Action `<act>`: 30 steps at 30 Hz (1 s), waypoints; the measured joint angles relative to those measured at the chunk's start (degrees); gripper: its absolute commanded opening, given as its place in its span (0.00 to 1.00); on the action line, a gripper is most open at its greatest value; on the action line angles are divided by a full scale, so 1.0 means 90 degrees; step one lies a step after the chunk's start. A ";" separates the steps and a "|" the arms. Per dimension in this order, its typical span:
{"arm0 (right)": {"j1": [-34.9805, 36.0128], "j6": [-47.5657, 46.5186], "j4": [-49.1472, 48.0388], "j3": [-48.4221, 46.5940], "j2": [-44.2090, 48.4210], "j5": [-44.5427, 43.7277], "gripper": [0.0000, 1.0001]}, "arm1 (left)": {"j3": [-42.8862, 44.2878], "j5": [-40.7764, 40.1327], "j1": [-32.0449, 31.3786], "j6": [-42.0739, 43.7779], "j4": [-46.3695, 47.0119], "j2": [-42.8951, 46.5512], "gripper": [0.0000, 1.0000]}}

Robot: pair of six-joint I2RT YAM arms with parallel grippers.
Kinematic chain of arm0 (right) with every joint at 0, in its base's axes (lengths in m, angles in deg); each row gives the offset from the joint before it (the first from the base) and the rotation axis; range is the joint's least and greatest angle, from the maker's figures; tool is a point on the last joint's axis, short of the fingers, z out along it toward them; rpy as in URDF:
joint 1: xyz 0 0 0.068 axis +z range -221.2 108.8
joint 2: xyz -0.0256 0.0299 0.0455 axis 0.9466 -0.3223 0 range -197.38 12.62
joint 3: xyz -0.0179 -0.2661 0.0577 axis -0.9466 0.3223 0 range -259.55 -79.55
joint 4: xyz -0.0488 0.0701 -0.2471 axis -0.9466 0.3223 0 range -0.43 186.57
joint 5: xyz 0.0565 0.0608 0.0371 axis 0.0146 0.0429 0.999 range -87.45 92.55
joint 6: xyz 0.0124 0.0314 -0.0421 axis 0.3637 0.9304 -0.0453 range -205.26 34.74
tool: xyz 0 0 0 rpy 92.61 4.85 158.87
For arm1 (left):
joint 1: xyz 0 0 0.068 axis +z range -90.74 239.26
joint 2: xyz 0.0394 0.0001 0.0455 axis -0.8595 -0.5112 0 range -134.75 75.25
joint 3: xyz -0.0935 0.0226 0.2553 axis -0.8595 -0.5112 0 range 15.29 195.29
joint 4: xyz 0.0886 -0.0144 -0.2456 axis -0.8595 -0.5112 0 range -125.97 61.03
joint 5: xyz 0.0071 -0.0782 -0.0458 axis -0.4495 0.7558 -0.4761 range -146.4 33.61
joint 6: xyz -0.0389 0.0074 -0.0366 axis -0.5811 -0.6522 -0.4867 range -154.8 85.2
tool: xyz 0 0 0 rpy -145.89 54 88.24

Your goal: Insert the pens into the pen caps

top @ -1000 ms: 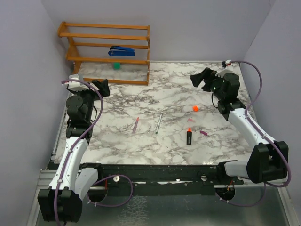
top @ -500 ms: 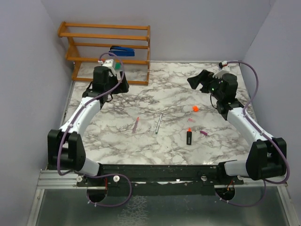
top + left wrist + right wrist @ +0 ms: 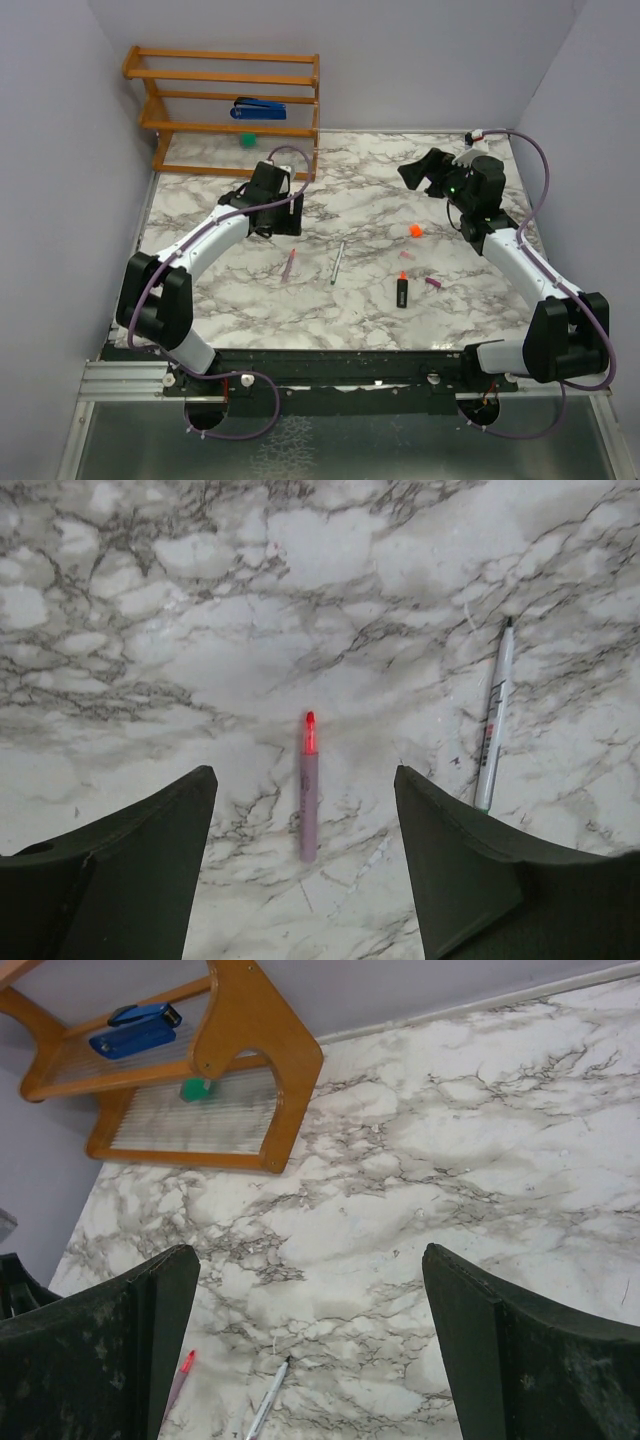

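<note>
Three pens lie on the marble table: a slim pink pen [image 3: 288, 265], a silver-grey pen [image 3: 338, 262] and a short black marker [image 3: 402, 290] with an orange tip. Right of them are the caps: orange [image 3: 415, 231], pale pink [image 3: 405, 256] and magenta [image 3: 433, 283]. My left gripper [image 3: 283, 222] hovers open just behind the pink pen. In the left wrist view the pink pen [image 3: 309, 785] lies on the table between the spread jaws of that gripper [image 3: 303, 772], with the silver pen [image 3: 495, 720] to the right. My right gripper [image 3: 420, 170] is open and empty at the back right.
A wooden rack [image 3: 230, 110] stands at the back left, holding a blue stapler [image 3: 258, 106] and a small green ball [image 3: 247, 140]. The right wrist view shows the rack [image 3: 250, 1050] and both slim pens below the right gripper [image 3: 308, 1250].
My left arm has swung from the table's left edge, past the rack, to the middle above the pink pen. The right gripper barely moved.
</note>
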 measured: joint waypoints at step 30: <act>0.0000 0.0000 -0.0002 0.0022 -0.0002 0.0002 1.00 | -0.1401 -0.0211 -0.0634 -0.0826 -0.0146 -0.0512 0.37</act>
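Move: The pink pen lies on the table about 6 cm back from the left gripper, in line with it sideways and some 12 cm below. The gray pen lies about 12 cm to the right of the pink pen and level with it; the black marker is roughly 26 cm to the right of the pink pen and 6 cm nearer the base. From the right gripper, the pink pen lies about 13 cm back, 30 cm to the left and 23 cm below. Bring the left gripper down about 10 cm and back some 8 cm onto the rear half of the pink pen, quick at first, then easing and finishing almost straight down. Tip the fingers some 15 degrees steeper as you go and narrow them to a little under half open, one on each side of the barrel, without closing on it. ##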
